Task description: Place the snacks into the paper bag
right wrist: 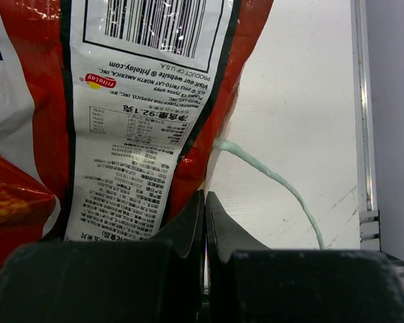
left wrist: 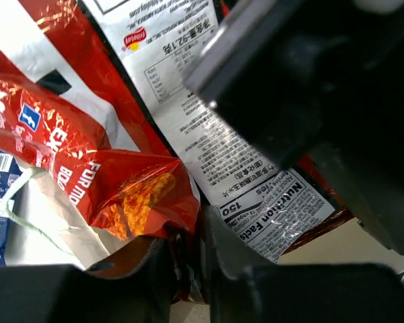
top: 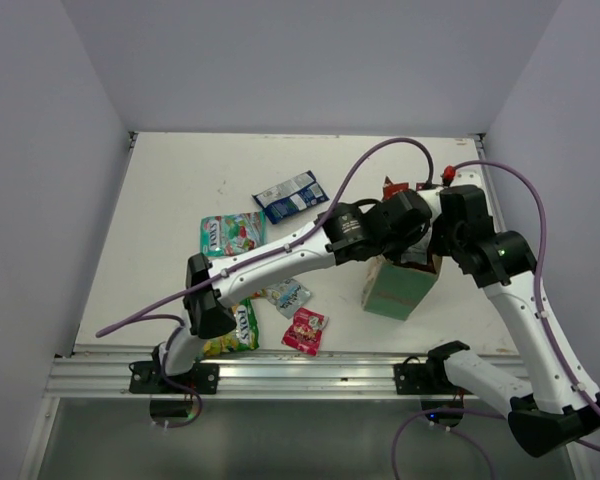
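Note:
The paper bag (top: 395,290), tan with a green lower part, stands at the right of the table. Both arms meet over its mouth. My left gripper (top: 412,235) (left wrist: 188,235) is slightly open around the lower edge of a red foil snack packet (left wrist: 135,188) with a white nutrition label. That red packet (right wrist: 27,134) also fills the left of the right wrist view. My right gripper (right wrist: 205,198) (top: 442,240) is shut on the bag's thin pale rim, next to its string handle (right wrist: 276,178). Loose snacks lie on the table: blue (top: 290,195), green (top: 230,233), silvery (top: 287,296).
A yellow-green packet (top: 235,325) and a pink one (top: 305,330) lie near the front rail (top: 280,375). A bit of red foil (top: 392,188) shows behind the left arm. White walls close the table on three sides. Purple cables arc over both arms.

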### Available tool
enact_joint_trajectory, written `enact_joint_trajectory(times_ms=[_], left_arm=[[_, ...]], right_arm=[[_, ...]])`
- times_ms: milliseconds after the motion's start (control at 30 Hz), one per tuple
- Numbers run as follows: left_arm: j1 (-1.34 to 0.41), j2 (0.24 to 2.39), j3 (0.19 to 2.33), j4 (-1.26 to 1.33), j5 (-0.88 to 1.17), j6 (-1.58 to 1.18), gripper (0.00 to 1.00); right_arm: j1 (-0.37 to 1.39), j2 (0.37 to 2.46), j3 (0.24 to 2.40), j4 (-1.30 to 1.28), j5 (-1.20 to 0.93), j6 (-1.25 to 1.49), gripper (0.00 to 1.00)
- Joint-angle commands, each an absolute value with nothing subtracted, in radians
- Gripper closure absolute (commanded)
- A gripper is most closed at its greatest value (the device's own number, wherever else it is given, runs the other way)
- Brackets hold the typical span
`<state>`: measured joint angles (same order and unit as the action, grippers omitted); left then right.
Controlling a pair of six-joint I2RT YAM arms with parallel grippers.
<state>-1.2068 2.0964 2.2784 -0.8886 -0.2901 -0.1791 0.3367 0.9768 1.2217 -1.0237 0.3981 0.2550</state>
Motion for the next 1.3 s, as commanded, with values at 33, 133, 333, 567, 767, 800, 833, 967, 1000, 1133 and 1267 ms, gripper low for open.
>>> enact_joint_trajectory(times_ms=[33,133,333,567,767,800,833,967,1000,1133,1267], left_arm=[[-1.224,2.036,2.289,-0.827,-0.274,-0.138,0.64],[-1.253,1.932,2.232,-0.694,-0.355,-0.104,0.48],[-1.278,1.659,1.991,-0.373,-0.478,-0.091,0.35],[-1.276,1.399,1.683,-0.126,-0.714,-0.035,0.29],[-1.035,1.387,1.395,-0.198,-0.657,-0.153,0.3],[-0.912,1.393,1.352,-0.184,-0.572,-0.199,0.3],[-0.852,1.402,1.318,-0.172,-0.528,-0.219,0.28],[-0.651,1.509,1.224,-0.06,-0.32,-0.261,0.07],[-0.596,1.528,1.218,-0.032,-0.237,-0.277,0.06],[-0.534,1.643,1.282,0.057,-0.161,-0.256,0.0],[-0.517,1.832,1.437,0.054,-0.071,-0.221,0.0]], right_arm=[[0.342,0.979,1.238,-0.983,0.376,0.265,1.0],[0.342,0.98,1.236,-0.982,0.371,0.264,1.0],[0.342,0.983,1.236,-0.979,0.371,0.259,1.0],[0.342,0.991,1.236,-0.979,0.373,0.253,1.0],[0.342,0.989,1.229,-0.966,0.367,0.252,1.0],[0.342,0.991,1.227,-0.963,0.365,0.252,1.0],[0.342,0.991,1.227,-0.963,0.362,0.252,1.0],[0.342,0.991,1.227,-0.96,0.356,0.25,1.0],[0.342,0.991,1.229,-0.959,0.354,0.25,1.0],[0.342,0.989,1.227,-0.959,0.344,0.247,1.0],[0.342,0.989,1.227,-0.957,0.337,0.242,1.0]])
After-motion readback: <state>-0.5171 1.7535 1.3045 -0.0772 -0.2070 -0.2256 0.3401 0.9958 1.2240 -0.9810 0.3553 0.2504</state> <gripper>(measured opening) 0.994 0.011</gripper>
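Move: The left hand is at the paper bag's mouth, pinching one end of the red chips; the paper bag's middle lies about 2 cm ahead, 4 cm left and 13 cm below. The blue packet is on the table some 23 cm ahead, 25 cm left and 25 cm below, with the teal packet 13 cm left of it and 8 cm nearer, and the silver packet straight back from it by 22 cm. From the right hand, the paper bag's middle is roughly 3 cm ahead, 6 cm left, 13 cm below. The left fingers let go of the red chips at the paper bag's mouth and open wide; the hand lifts clear by some 23 cm, then swings left and forward while dropping steeply towards the blue packet, turning nearly 40 degrees counter-clockwise and ending open above it. The right hand keeps its pinch on the paper bag's rim, shifting only about 1.5 cm forward and left. ##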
